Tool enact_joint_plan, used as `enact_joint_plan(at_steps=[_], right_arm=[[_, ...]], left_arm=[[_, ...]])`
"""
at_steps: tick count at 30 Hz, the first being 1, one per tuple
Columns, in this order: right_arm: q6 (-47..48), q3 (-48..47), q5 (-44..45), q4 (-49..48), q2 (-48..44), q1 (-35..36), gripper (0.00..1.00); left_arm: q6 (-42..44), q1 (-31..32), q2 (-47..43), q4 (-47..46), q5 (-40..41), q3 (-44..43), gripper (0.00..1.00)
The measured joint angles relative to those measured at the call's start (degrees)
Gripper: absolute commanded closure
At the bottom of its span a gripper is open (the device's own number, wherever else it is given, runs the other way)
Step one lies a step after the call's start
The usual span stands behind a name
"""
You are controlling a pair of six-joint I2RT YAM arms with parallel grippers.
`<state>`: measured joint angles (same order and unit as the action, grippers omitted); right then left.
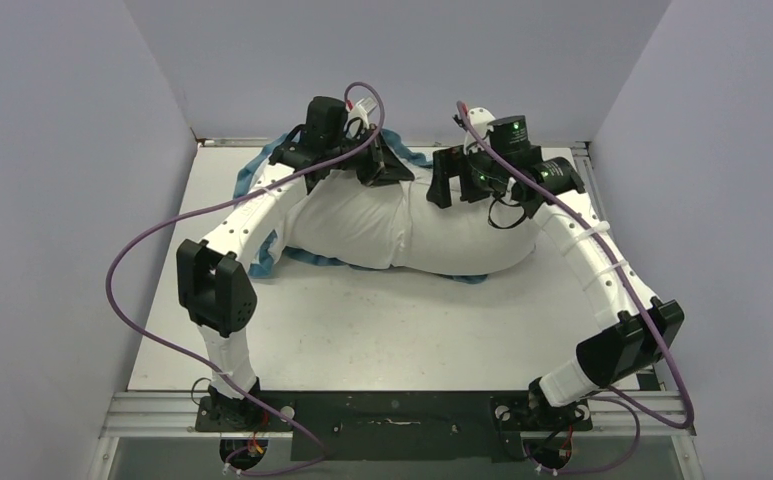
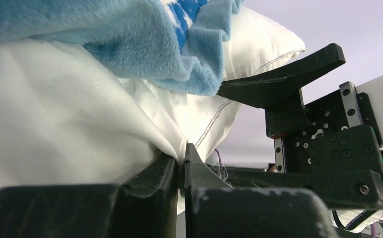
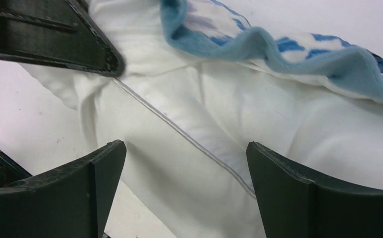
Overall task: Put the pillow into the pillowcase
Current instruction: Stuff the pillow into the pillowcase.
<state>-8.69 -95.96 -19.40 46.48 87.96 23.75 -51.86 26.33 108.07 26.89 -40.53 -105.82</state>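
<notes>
The white pillow (image 1: 382, 225) lies across the back half of the table, on top of the pillowcase (image 1: 264, 255), whose blue edge shows at its left, front and back. My left gripper (image 1: 382, 160) sits at the pillow's far edge. In the left wrist view it (image 2: 184, 151) is shut on a pinch of the pillow's white fabric (image 2: 55, 114) by the piped seam, with the blue ruffle (image 2: 130, 49) draped above. My right gripper (image 1: 440, 180) is just to the right. It (image 3: 183, 148) stands open, straddling the pillow's seamed corner (image 3: 179, 129) without gripping it.
A black finger (image 3: 55, 34) of the left gripper crosses the top left of the right wrist view. A right-gripper finger (image 2: 288, 74) shows in the left wrist view. Lilac walls (image 1: 62, 150) enclose the white table (image 1: 362, 320). Purple cables (image 1: 122, 300) loop beside both arms.
</notes>
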Motion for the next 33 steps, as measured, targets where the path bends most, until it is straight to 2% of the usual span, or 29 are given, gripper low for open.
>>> enact_joint_plan(at_steps=[5, 6, 7, 8, 10, 12, 13, 14, 15, 18, 20, 23, 27, 30, 33], right_arm=[[2.0, 5.1, -1.3, -0.3, -1.6, -1.5, 0.06], [2.1, 6.9, -2.4, -1.2, -1.6, -1.7, 0.25], [2.1, 9.0, -4.1, -2.7, -1.6, -1.8, 0.50], [2.2, 10.4, -5.7, -3.8, -1.6, -2.0, 0.68], [1.4, 12.3, -9.6, -6.0, -1.6, -3.3, 0.93], [-1.2, 13.4, -14.2, -8.7, -1.6, -4.9, 0.95], [-2.8, 13.7, -16.0, -10.0, -1.6, -5.6, 0.95], [-4.6, 14.1, -17.4, -11.2, -1.5, -6.2, 0.95], [-6.2, 14.4, -18.5, -12.3, -1.4, -6.5, 0.95], [-11.0, 14.8, -19.6, -14.9, -0.2, -7.0, 0.95], [-14.1, 15.3, -20.3, -16.5, 0.5, -7.0, 0.95], [-16.7, 15.6, -20.6, -17.3, 0.8, -7.0, 0.95], [-18.3, 15.6, -20.7, -17.3, 0.8, -7.0, 0.95], [-19.0, 15.6, -20.6, -17.3, 0.8, -7.0, 0.95], [-19.2, 15.6, -20.6, -17.3, 0.9, -7.0, 0.95]], left_arm=[[0.1, -0.2, 0.0, 0.5, 0.0, -0.2, 1.00], [0.4, -0.1, 0.0, 1.2, 0.0, -0.5, 1.00], [0.9, 0.0, 0.1, 2.5, 0.0, -1.1, 1.00], [1.6, 0.2, 0.3, 4.0, 0.2, -2.1, 1.00], [3.2, 0.5, 0.9, 7.7, 0.7, -4.8, 1.00], [4.5, 0.8, 1.6, 10.3, 0.9, -7.5, 0.98], [4.8, 0.9, 1.9, 11.1, 0.9, -8.5, 0.90], [5.2, 1.0, 2.4, 11.8, 0.7, -9.7, 0.76], [5.7, 1.0, 2.6, 12.5, 0.7, -10.6, 0.56], [9.0, 0.9, 3.0, 17.4, 2.4, -16.2, 0.29], [12.3, 1.0, 3.0, 22.1, 7.2, -22.5, 0.01], [17.3, 1.4, 1.4, 27.1, 15.0, -28.4, 0.04], [22.7, 3.2, -1.3, 33.5, 24.5, -30.1, 0.04], [25.7, 7.0, -1.1, 37.7, 31.8, -30.8, 0.04], [28.6, 13.5, 0.6, 41.0, 40.3, -31.7, 0.04]])
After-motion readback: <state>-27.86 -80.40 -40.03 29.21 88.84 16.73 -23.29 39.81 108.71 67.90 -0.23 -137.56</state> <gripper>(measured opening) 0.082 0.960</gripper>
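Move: The right hand, open, has the piped pillow fold some 5 cm below it and 1 cm left. The pillowcase's far blue trim lies about 8 cm ahead and 7 cm left of it, the pillow's right end roughly 15 cm right and 8 cm back, both lower. The left hand holds the pillow at its fingertips; the right hand's fold lies about 7 cm right, 3 cm back and slightly below. Right sinks some 5 cm, pinches the pillow fold; left releases, rises 8 cm, then moves down and back. ##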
